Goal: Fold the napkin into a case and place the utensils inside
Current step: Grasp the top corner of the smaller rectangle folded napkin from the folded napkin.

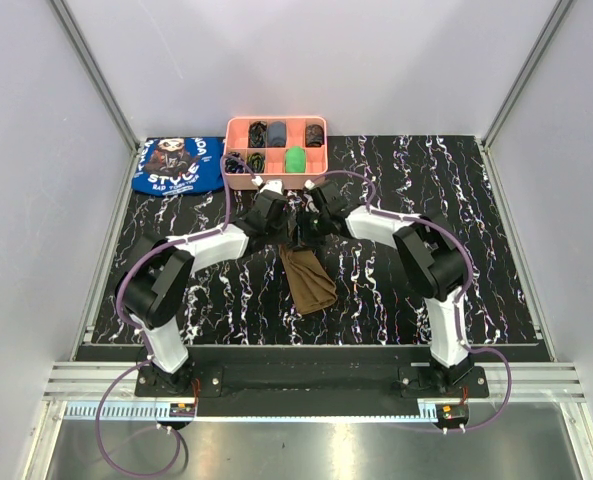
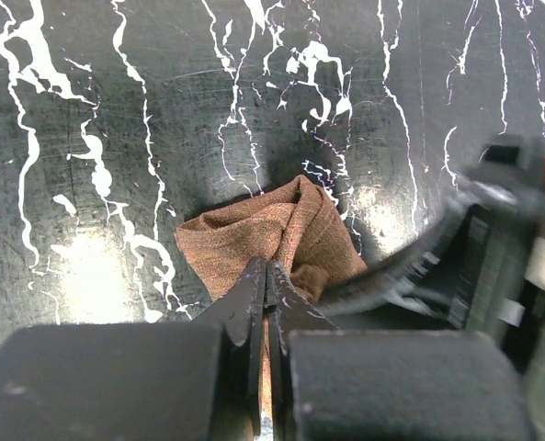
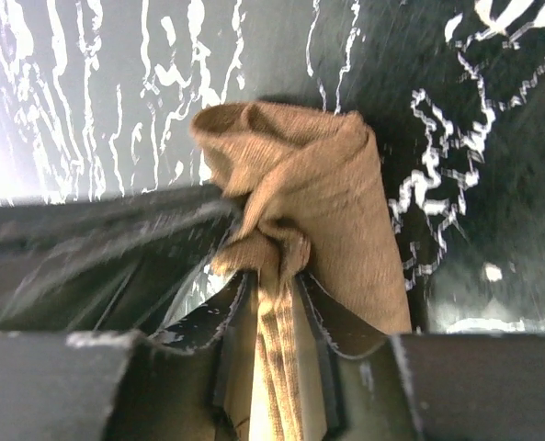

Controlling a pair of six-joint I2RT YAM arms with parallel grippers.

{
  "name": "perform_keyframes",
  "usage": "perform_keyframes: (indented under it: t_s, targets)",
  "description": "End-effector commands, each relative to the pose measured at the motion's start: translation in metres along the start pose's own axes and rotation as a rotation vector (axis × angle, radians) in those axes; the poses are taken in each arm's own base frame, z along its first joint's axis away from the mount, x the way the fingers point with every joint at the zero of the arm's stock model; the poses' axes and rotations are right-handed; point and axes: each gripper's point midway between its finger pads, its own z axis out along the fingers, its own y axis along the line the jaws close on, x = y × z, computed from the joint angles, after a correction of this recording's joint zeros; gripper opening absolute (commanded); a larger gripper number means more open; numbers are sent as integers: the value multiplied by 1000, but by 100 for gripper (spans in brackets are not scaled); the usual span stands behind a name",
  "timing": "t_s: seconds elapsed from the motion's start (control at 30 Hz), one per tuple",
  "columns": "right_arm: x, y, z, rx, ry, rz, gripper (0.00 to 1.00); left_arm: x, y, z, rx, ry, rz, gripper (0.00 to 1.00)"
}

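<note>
The olive-brown napkin (image 1: 310, 282) lies bunched on the black marbled mat, a long strip running from the two grippers toward the near edge. My left gripper (image 1: 289, 232) is shut on its far end; the left wrist view shows the jaws (image 2: 268, 272) pressed together on a fold of napkin (image 2: 274, 231). My right gripper (image 1: 303, 232) meets it from the right. Its jaws (image 3: 274, 280) stand a little apart, with a strip of napkin (image 3: 320, 175) hanging loosely between them. The utensils are out of view.
A pink compartment tray (image 1: 276, 121) with dark and green small items stands at the back centre. A blue cloth with white lettering (image 1: 181, 165) lies to its left. Grey walls close in both sides and the back.
</note>
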Motion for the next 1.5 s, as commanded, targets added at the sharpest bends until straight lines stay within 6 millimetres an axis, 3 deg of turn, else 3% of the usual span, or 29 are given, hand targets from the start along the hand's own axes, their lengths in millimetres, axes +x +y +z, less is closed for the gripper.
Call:
perform_keyframes:
  t_s: [0.0, 0.2, 0.6, 0.67, 0.8, 0.83, 1.0, 1.17, 1.23, 1.3, 1.37, 1.47]
  targets:
    - [-25, 23, -35, -48, -114, -96, 31, -14, -9, -7, 46, -24, -33, 0]
    - [-24, 21, -34, -49, -109, -116, 34, -16, -12, -8, 58, -22, -39, 0]
    - [-28, 14, -5, -66, -85, -134, 32, -15, -18, -10, 92, -19, -44, 0]
    - [-29, 15, -3, -70, -87, -136, 28, -15, -18, -11, 96, -17, -43, 0]
    - [-37, 16, -6, -56, -117, -126, 1, -16, -18, -14, 100, -22, -37, 0]
    - [-37, 15, -6, -48, -117, -116, 0, -17, -18, -16, 105, -26, -36, 0]
    - [-36, 7, -6, -50, -114, 12, 0, -13, -20, -24, 119, 4, -55, 0]
    - [-48, 32, -1, -213, -109, 148, 0, 4, -26, -19, 147, 79, -119, 0]
    - [-60, 43, 0, -294, -129, 212, 0, 11, -20, -13, 117, 95, -127, 0]
    - [-67, 40, 9, -324, -118, 237, 0, 18, -14, -6, 94, 112, -130, 0]
    - [-57, 34, 25, -342, -44, 261, 0, 17, -9, 1, 85, 108, -137, 0]
    - [-59, 39, 21, -375, -62, 252, 3, 18, 2, 9, 64, 122, -156, 0]
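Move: The right hand's part-open fingers are already down around the bunched top of the napkin; the bit of top corner it closes on lies about 1 cm ahead, level. From that hand the napkin's loose near end is some 14 cm back and 4 cm right, and the pink tray's middle about 20 cm ahead and 4 cm left. For the left hand, shut on the napkin's top edge, that corner lies some 2 cm right and 1 cm back. The right fingers, part-open, come up about 2.5 cm off the napkin's bunched top, dip back about 2 cm slightly farther out and pinch shut on the top corner. Keeping it, they carry it roughly 2 cm forward and 2.5 cm left towards the left fingertips, finally sinking, while the wrist rolls and tips some 20 degrees. The left hand stays nearly in place, fingers shut on the cloth, with a brief 1 cm lift and dip. ##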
